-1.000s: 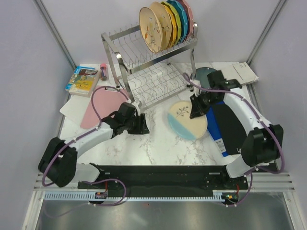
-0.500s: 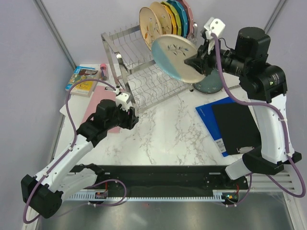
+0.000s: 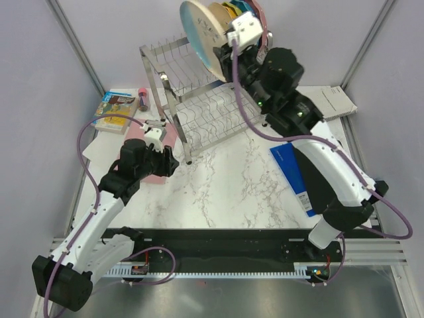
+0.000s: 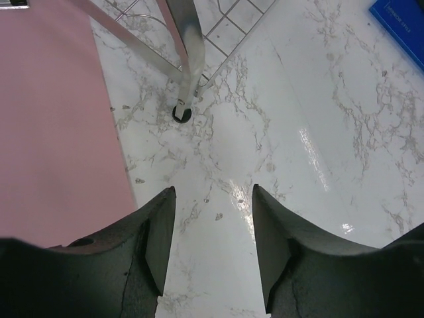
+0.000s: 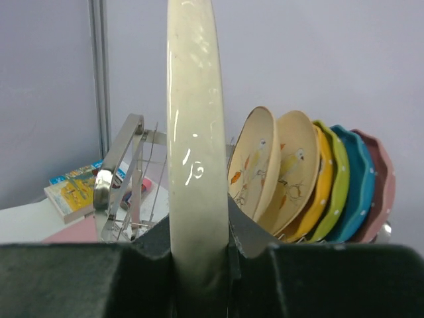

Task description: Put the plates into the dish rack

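My right gripper (image 3: 225,48) (image 5: 199,224) is shut on the rim of the half-blue, half-cream plate (image 3: 197,32) (image 5: 196,126), holding it upright and edge-on above the top tier of the dish rack (image 3: 173,61) (image 5: 118,173). Just beyond it, two cream bird-painted plates (image 5: 260,165) (image 3: 218,14) stand in the top tier's prongs, with yellow, green, blue and pink plates (image 5: 344,185) behind them. My left gripper (image 3: 169,159) (image 4: 213,193) is open and holds nothing. It hangs low over the marble by the rack's front leg (image 4: 188,66).
A pink cutting board (image 3: 140,140) (image 4: 53,132) lies left of the left gripper. A book (image 3: 111,110) and a marker (image 3: 142,98) sit at the back left. A blue folder (image 3: 290,173) lies at the right under the right arm, with white paper (image 3: 335,101) behind it.
The right arm lifted the plate off the table, carried it up and left over the rack's top tier, and turned it edge-on. The left arm drew back to the left.
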Robot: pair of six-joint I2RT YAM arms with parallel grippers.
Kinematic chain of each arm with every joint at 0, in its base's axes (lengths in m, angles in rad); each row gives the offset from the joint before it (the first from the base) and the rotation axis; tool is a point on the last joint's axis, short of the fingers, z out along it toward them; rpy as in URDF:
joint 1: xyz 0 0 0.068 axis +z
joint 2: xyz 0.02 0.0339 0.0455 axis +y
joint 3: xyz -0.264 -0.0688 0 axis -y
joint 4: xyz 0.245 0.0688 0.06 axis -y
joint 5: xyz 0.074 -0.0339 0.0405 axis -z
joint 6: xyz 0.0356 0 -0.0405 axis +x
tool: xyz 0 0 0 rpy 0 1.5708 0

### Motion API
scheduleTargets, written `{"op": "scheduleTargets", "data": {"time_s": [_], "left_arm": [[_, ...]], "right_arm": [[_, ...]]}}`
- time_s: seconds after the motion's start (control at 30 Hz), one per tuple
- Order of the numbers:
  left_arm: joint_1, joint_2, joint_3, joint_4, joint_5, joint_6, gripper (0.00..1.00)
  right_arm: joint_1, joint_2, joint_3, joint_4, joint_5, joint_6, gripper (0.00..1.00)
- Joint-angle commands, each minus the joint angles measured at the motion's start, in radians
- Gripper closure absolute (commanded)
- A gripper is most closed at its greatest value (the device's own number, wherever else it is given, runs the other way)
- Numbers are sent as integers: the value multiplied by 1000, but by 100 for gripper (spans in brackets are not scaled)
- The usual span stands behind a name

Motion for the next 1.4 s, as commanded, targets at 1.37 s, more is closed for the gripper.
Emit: {"op": "scheduleTargets", "data": {"time_s": [1.37], "left_arm": [[83,34,-86,153,125,-110,45]], "right_arm": [[-55,258,144,466,114,-159,100]]}}
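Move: The right gripper holds the blue-and-cream plate on edge; its free slot in the dish rack's top tier lies about 21 cm ahead, 8 cm left and slightly below. The front bird plate borders the slot, some 25 cm ahead and 6 cm left of the hand, and the yellow plate roughly 28 cm straight ahead. The rack's front-left corner is about 8 cm ahead, 19 cm left. From the left hand the slot is some 28 cm ahead, 11 cm right, 33 cm up. Keep the right fingers shut on the blue-and-cream plate and carry it about 10 cm forward to the free slot left of the front bird plate. Drop some 4 cm while edging left early on, then press on mostly forward, turning the hand roughly 10 degrees clockwise; finish by easing slightly right and up. ##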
